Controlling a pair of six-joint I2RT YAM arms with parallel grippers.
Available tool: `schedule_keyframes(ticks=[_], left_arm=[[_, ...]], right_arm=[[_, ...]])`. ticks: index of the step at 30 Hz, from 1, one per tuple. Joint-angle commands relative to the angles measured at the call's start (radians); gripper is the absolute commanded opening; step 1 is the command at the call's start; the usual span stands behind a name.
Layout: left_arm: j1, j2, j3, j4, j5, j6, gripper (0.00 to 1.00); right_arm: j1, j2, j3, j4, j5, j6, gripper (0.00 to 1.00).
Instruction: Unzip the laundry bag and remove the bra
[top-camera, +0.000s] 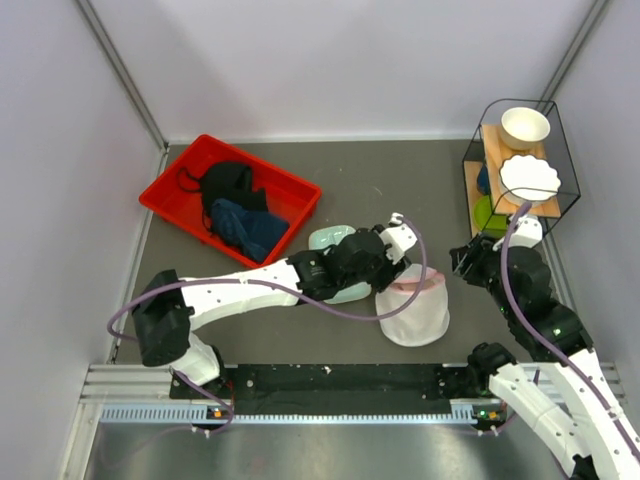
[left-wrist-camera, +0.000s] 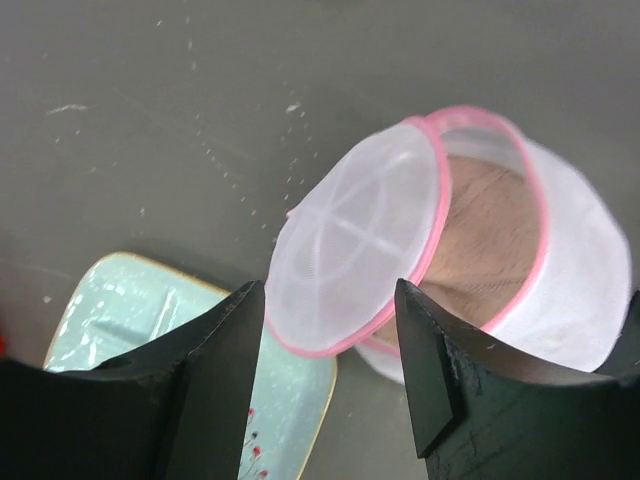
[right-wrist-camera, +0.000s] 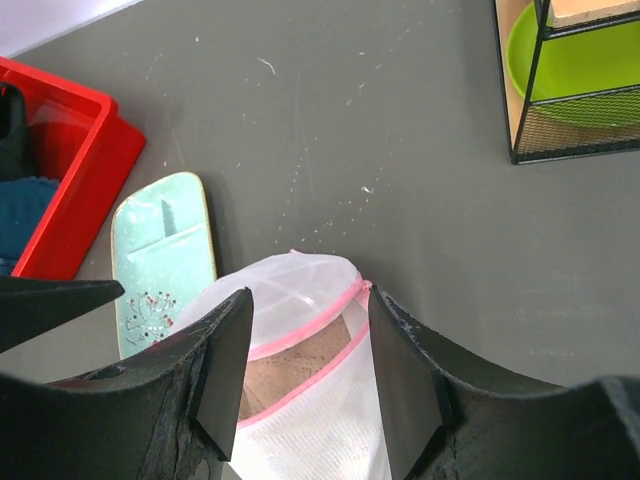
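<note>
The white mesh laundry bag (top-camera: 420, 318) with pink trim lies on the grey table. Its zip is open and the round lid flap (left-wrist-camera: 350, 245) stands lifted off the body (left-wrist-camera: 575, 270). Through the gap shows the peach bra (left-wrist-camera: 485, 235), still inside the bag (right-wrist-camera: 330, 430), where the bra (right-wrist-camera: 285, 365) lies between the two pink edges. My left gripper (left-wrist-camera: 328, 310) hovers open just above the lid, at the bag's far left in the top view (top-camera: 390, 262). Open too, my right gripper (right-wrist-camera: 308, 300) hangs over the bag's far end and touches nothing; it sits right of the bag (top-camera: 468, 262).
A mint green tray (top-camera: 330, 238) lies beside the bag on its left (left-wrist-camera: 130, 315). A red bin (top-camera: 170, 195) at the back left holds a black garment (top-camera: 228, 185) and a dark blue cloth (top-camera: 248, 228). A black wire rack (top-camera: 555, 130) with bowls stands at the back right.
</note>
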Motion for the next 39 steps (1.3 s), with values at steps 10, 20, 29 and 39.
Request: schedule_keyframes(ticks=[10,20,29,39], left_arm=[[0.104,-0.237,-0.308,0.168,0.232,0.253,0.62],[0.104,-0.068,-0.225,0.143,0.275,0.287,0.61],[0.148,0.059,-0.054,0.059,0.301,0.319,0.07],[0.167,-0.018,0.130,-0.111,0.309,0.255,0.00]], right_arm=[[-0.008,0.039,0.002,0.012,-0.044,0.011,0.51],[-0.006,0.039,-0.002,0.015,-0.058,0.014,0.51],[-0.005,0.027,-0.010,0.011,-0.081,0.008,0.51],[-0.006,0.090,-0.012,0.017,-0.164,-0.036,0.53]])
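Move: The laundry bag's half-open lid lies just under the left hand, its middle about 3 cm to the right, 1 cm ahead and 8 cm below. The bra in the bag's mouth is some 6 cm to that hand's right, 3 cm back and 11 cm below, and the green tray some 11 cm to its left, 4 cm ahead and 17 cm below. From the right hand the bra is about 10 cm left, 4 cm back and 15 cm below. The left hand swings about 6 cm left with its fingers open, sinks and eases back right to some 8 cm below its start while turning about 15 degrees clockwise, shuts on the left end of the lid's pink edge and, keeping that pinch, lifts about 6 cm and draws forward about 4 cm with a little rightward drift. The right hand, fingers staying open, creeps about 2 cm left and 3 cm down towards the bra in the bag's mouth, most of the sinking coming late. ##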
